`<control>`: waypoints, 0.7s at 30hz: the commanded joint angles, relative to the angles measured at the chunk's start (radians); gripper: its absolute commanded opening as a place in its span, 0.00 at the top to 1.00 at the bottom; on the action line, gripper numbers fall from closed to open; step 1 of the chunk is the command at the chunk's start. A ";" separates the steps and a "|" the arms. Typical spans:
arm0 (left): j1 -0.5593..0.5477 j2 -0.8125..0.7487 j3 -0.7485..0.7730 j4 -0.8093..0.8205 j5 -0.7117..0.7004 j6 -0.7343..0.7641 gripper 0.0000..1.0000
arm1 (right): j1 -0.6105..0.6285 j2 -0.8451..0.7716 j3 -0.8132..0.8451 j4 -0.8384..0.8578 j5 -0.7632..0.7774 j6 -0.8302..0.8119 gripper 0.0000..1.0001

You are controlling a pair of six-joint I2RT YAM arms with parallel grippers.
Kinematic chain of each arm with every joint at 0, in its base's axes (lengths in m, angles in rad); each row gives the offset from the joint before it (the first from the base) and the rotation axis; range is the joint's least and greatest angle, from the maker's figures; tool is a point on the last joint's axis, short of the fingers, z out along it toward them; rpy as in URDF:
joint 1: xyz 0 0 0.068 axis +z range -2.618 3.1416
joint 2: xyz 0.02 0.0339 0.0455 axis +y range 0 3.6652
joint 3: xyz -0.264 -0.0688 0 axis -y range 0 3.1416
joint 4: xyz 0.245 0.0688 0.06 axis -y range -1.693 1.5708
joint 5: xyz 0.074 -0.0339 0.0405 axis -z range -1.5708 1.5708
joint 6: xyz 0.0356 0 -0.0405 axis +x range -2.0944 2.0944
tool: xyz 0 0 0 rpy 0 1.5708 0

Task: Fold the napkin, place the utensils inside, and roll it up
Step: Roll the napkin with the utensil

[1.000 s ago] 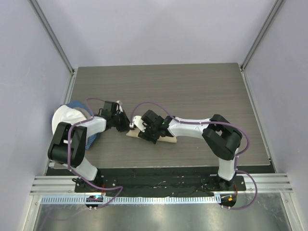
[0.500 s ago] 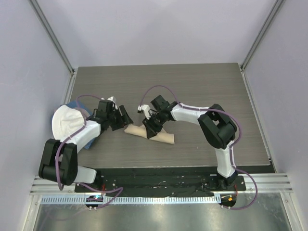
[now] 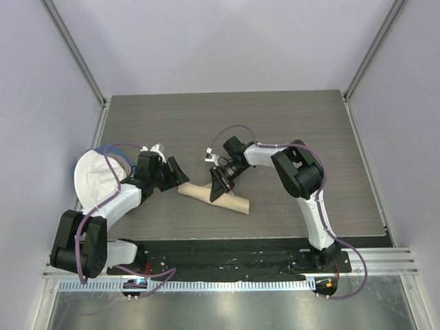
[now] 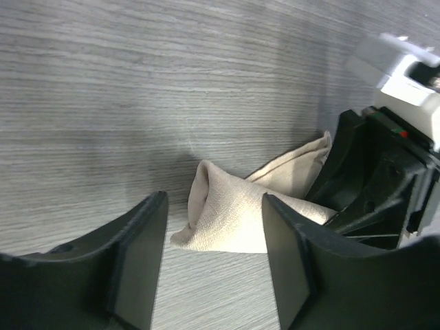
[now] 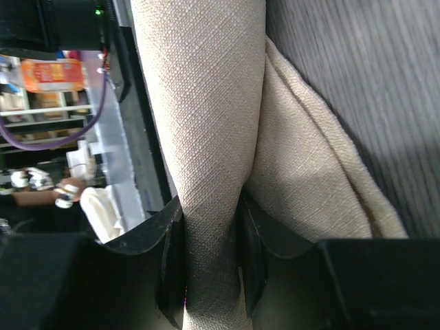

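Observation:
The beige napkin (image 3: 214, 196) lies rolled into a long bundle on the grey table, slanting down to the right. My right gripper (image 3: 219, 186) comes from above and is shut on the roll's middle; in the right wrist view its jaws (image 5: 210, 206) pinch the cloth (image 5: 206, 103) from both sides. My left gripper (image 3: 180, 176) stands open just off the roll's left end. In the left wrist view the roll's end (image 4: 227, 213) lies ahead of the spread fingers (image 4: 137, 261), untouched. The utensils are hidden.
A white rounded object (image 3: 95, 176) rests on a blue cloth (image 3: 105, 147) at the table's left edge, beside my left arm. The black base strip (image 3: 227, 247) runs along the near edge. Grey walls enclose the table.
My left gripper has opened and drawn back left off the roll's end. My right gripper has turned, moved up the roll and shut on it. The roll shifted slightly.

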 commanded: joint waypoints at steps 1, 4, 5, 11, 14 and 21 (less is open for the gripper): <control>0.003 0.010 -0.009 0.101 0.033 -0.002 0.42 | -0.012 0.061 0.005 -0.065 0.047 0.017 0.63; 0.003 0.011 -0.029 0.127 0.051 -0.025 0.45 | -0.020 0.082 0.016 -0.066 0.044 0.031 0.64; 0.003 0.011 -0.042 0.153 0.065 -0.031 0.46 | -0.021 0.084 0.020 -0.066 0.044 0.033 0.64; 0.001 0.060 -0.082 0.256 0.102 -0.074 0.53 | -0.031 0.109 0.031 -0.066 0.041 0.039 0.65; 0.000 0.086 -0.098 0.299 0.126 -0.095 0.54 | -0.035 0.115 0.037 -0.065 0.045 0.044 0.65; 0.001 0.128 -0.110 0.384 0.146 -0.128 0.79 | -0.038 0.090 0.050 -0.066 0.096 0.063 0.63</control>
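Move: The rolled napkin slants across in front of the open left fingers: its left end is about 3 cm to their right, 1 cm back and 3 cm lower, while the loose flap on its far side shows roughly 10 cm right of that hand, about level front to back. The right hand already grips the middle of the roll between its pads; from there the left end is some 10 cm to the left and 3 cm ahead, at much the same height. Down and to its right, about 2.5 cm each way, the left hand comes onto the left end of the rolled napkin, its left side dipping some 10 degrees as its wide-open fingers close by half and pinch the end from both sides. The right hand stays put, keeping its grip on the middle of the roll and twisting a last 10 degrees or so, top tipping forward. ##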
